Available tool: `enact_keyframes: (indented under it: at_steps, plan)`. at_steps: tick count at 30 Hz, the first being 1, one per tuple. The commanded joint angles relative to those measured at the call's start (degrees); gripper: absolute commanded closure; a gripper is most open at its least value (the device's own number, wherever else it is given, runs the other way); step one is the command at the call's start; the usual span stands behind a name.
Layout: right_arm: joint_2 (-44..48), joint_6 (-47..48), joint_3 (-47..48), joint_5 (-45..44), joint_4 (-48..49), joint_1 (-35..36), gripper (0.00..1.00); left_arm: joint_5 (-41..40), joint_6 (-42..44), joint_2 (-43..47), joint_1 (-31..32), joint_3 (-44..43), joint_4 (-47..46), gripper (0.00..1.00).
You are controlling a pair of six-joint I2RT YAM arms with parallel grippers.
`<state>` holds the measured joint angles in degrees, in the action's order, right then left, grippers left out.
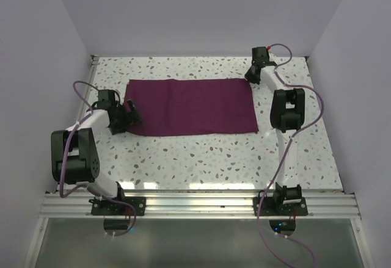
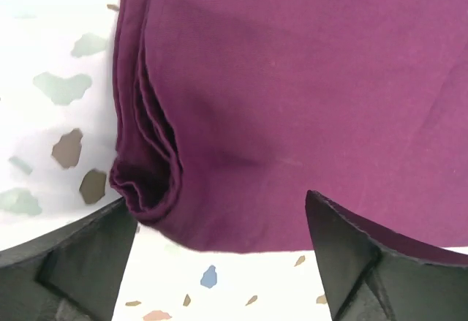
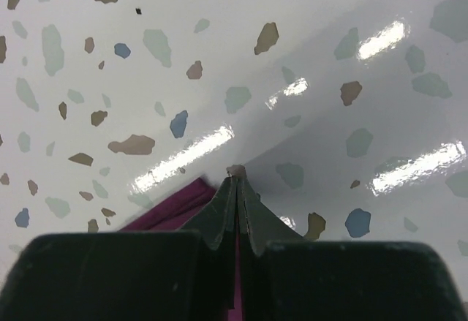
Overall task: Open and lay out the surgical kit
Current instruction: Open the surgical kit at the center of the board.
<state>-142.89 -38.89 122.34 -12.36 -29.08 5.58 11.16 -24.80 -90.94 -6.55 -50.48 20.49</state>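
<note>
The surgical kit shows as a dark purple cloth wrap (image 1: 190,106) lying flat across the back of the speckled table. My left gripper (image 1: 131,113) sits at the wrap's near-left corner with its jaws wide open. In the left wrist view the folded layers of that corner (image 2: 146,182) lie between my left gripper's (image 2: 219,204) black fingers (image 2: 344,248), and nothing is held. My right gripper (image 1: 251,76) is at the wrap's far-right corner. In the right wrist view its jaws (image 3: 235,180) are shut on a sliver of purple cloth (image 3: 175,208).
The table (image 1: 201,158) is white with coloured flecks. White walls close it in at the left, back and right. An aluminium rail (image 1: 195,204) with both arm bases runs along the near edge. Purple cables loop off both arms.
</note>
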Motion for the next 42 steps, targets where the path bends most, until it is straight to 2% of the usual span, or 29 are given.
enact_keyframes:
  at_steps: [1,11,20,26,28,32,33,36,38,40,42]
  plan:
    - [5.77,1.45,-4.47,4.18,3.15,0.13,1.00,-3.68,0.80,1.28,-0.22,0.64,2.19,0.00]
    - [22.99,3.47,-16.77,6.47,6.84,3.03,1.00,-5.18,0.89,3.83,-0.22,-6.64,5.70,0.00]
    - [33.63,4.88,-23.45,4.63,3.68,6.19,1.00,-5.80,1.07,7.61,-0.40,-9.90,8.95,0.00]
    - [41.62,4.18,-33.82,5.85,1.40,12.33,1.00,-5.71,0.80,11.91,-0.40,-10.34,10.62,0.00]
    - [44.09,3.39,-38.64,8.47,-0.62,16.55,1.00,-5.88,0.72,13.41,-0.48,-10.25,10.88,0.00]
    - [54.36,1.90,-49.28,11.30,-10.43,27.44,1.00,-5.89,-0.07,15.00,-0.57,-10.60,11.06,0.00]
    - [61.17,-0.46,-51.74,10.96,-12.99,32.33,1.00,-5.80,-0.34,15.35,-0.57,-10.69,11.06,0.00]
    - [74.80,-6.51,-60.63,11.39,-25.11,38.77,1.00,-5.27,-1.30,15.96,-0.57,-11.39,10.89,0.00]
    - [81.34,-8.47,-65.73,12.18,-35.36,39.85,1.00,-5.27,-2.01,16.14,-0.57,-11.92,10.71,0.00]
    - [89.66,-10.41,-67.93,10.70,-41.99,39.94,1.00,-5.27,-2.45,16.32,-0.57,-12.10,10.36,0.00]
    - [94.00,-11.11,-68.47,7.54,-48.94,39.94,1.00,-5.27,-3.24,16.23,-0.57,-12.10,10.01,0.00]
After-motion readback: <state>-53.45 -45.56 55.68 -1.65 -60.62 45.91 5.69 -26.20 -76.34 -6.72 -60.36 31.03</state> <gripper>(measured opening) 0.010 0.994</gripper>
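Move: The right hand grips the folded kit wrap's far right corner; the wrap's near right corner lies about 33 cm back and 3 cm left, the wrap's middle some 20 cm back and 28 cm left, all about 2 cm below. From the open left hand the wrap's middle is roughly 6 cm ahead and 26 cm right, 3 cm below, the near left corner about 1 cm ahead and 3 cm left. Still pinching the wrap's far corner, the right hand lifts, then pulls back about 50 cm; open left rises 12. ##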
